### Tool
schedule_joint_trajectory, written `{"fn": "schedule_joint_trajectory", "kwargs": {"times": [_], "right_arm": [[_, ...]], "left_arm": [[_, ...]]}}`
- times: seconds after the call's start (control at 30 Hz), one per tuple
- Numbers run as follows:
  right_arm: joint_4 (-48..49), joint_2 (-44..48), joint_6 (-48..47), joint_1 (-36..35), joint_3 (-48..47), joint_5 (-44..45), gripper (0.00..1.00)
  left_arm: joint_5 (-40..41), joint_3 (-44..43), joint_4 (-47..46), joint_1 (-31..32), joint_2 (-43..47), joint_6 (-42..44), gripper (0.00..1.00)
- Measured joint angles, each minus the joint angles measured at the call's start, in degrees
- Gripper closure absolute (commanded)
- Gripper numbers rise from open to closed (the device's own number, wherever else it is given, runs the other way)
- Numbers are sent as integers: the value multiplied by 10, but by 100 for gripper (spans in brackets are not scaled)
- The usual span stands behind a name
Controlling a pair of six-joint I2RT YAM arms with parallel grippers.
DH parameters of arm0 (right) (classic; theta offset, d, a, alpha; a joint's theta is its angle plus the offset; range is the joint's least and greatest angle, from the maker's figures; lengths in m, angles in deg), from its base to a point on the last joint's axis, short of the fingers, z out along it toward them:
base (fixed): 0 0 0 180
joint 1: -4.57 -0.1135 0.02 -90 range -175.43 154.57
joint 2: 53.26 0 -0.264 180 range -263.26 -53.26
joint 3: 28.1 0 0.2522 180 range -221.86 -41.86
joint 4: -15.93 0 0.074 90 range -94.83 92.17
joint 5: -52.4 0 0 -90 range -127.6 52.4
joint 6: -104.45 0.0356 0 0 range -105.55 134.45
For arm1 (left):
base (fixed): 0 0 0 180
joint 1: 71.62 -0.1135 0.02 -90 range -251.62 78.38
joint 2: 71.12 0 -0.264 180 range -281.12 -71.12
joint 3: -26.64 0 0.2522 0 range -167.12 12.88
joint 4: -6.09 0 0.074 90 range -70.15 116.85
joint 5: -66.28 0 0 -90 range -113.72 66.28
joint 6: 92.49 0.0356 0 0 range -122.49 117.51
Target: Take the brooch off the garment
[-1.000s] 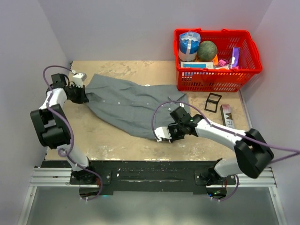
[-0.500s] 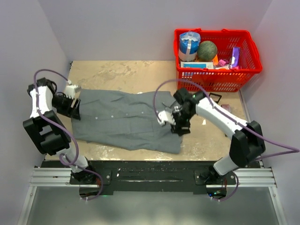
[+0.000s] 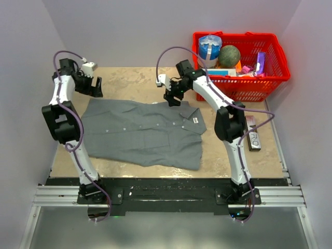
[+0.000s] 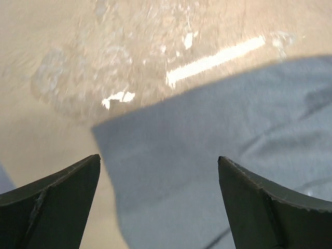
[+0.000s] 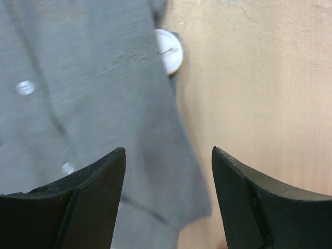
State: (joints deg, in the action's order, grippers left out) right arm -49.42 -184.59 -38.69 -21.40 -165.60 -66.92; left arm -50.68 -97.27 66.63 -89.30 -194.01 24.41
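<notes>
The garment [image 3: 140,132], a grey button-up shirt, lies spread flat on the table with its collar and white label [image 3: 195,120] to the right. In the right wrist view a round pale disc with a dark rim, the brooch [image 5: 168,51], sits at the shirt's edge, larger than the small buttons [image 5: 25,87]. It is barely visible in the top view. My right gripper [image 3: 172,97] [image 5: 168,149] hangs open over the shirt's far right edge, empty. Over the far left corner of the shirt [image 4: 207,155], my left gripper [image 3: 96,87] [image 4: 158,157] is wide open and holds nothing.
A red basket [image 3: 241,94] full of items stands at the back right. A dark flat box [image 3: 252,136] lies right of the shirt beside the right arm. Walls close in the table on the left, back and right.
Both grippers have opened and let go of the shirt. It was bunched and now lies spread flat. Both arms moved to the far edge of the shirt.
</notes>
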Motion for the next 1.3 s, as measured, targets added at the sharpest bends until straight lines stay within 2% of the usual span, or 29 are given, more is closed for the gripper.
{"fn": "schedule_joint_trajectory", "kwargs": {"times": [0.17, 0.3, 0.47, 0.57, 0.6, 0.67, 0.7, 0.73, 0.83, 0.93, 1.1, 1.2, 1.3], "right_arm": [[60, -76, 35, 0, -28, -10, 27], [77, -83, 45, 0, -26, -35, 27], [131, -82, 69, -4, 7, -49, 30], [150, -82, 93, -9, 26, -48, 39], [156, -83, 98, -10, 27, -48, 51], [169, -84, 105, -15, 27, -48, 64], [171, -84, 107, -17, 27, -47, 79], [174, -84, 110, -21, 27, -44, 87], [200, -69, 104, -35, 59, -14, 97], [242, -15, 94, -59, 155, 27, 100], [351, 139, 84, -116, 363, 73, 100], [391, 196, 81, -143, 413, 85, 100], [421, 213, 82, -151, 428, 96, 100]], "left_arm": [[48, -62, -35, 22, -78, -35, 0], [63, -66, -39, 12, -85, -49, 1], [45, -39, -49, 6, -78, -51, 1], [14, 5, -59, 11, -63, -51, 1], [2, 18, -59, 15, -57, -50, 2], [-26, 38, -60, 26, -43, -49, 2], [-36, 43, -60, 32, -38, -49, 2], [-50, 49, -62, 40, -29, -49, 2], [-92, 76, -80, 74, 7, -55, 2], [-128, 107, -114, 108, 47, -82, 0], [-178, 127, -193, 148, 68, -157, 1], [-215, 117, -222, 159, 46, -176, 2], [-258, 93, -223, 168, 0, -173, 2]]}}
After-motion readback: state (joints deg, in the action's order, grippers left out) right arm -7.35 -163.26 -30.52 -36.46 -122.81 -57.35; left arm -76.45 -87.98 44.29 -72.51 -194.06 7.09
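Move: The brooch hangs at the garment's far edge, about 11 cm to the right hand's left, practically level with it fore and aft, and 7 cm below. From the right hand, the white collar label is some 13 cm to the right and 12 cm back; the garment's middle is roughly 17 cm left and 19 cm back; the red basket is about 34 cm right and 16 cm farther out. From the left hand, the brooch is roughly 33 cm right, 4 cm back and 7 cm below. The right fingers shut on the garment's far edge just beside the brooch after sinking about 6 cm and easing left; still pinching it, they pull back some 10 cm and rise clear of the table, tilting up a little. The left hand, wide open, first dips slightly forward, then sweeps about 22 cm right towards the brooch, rising partway and turning clockwise. ##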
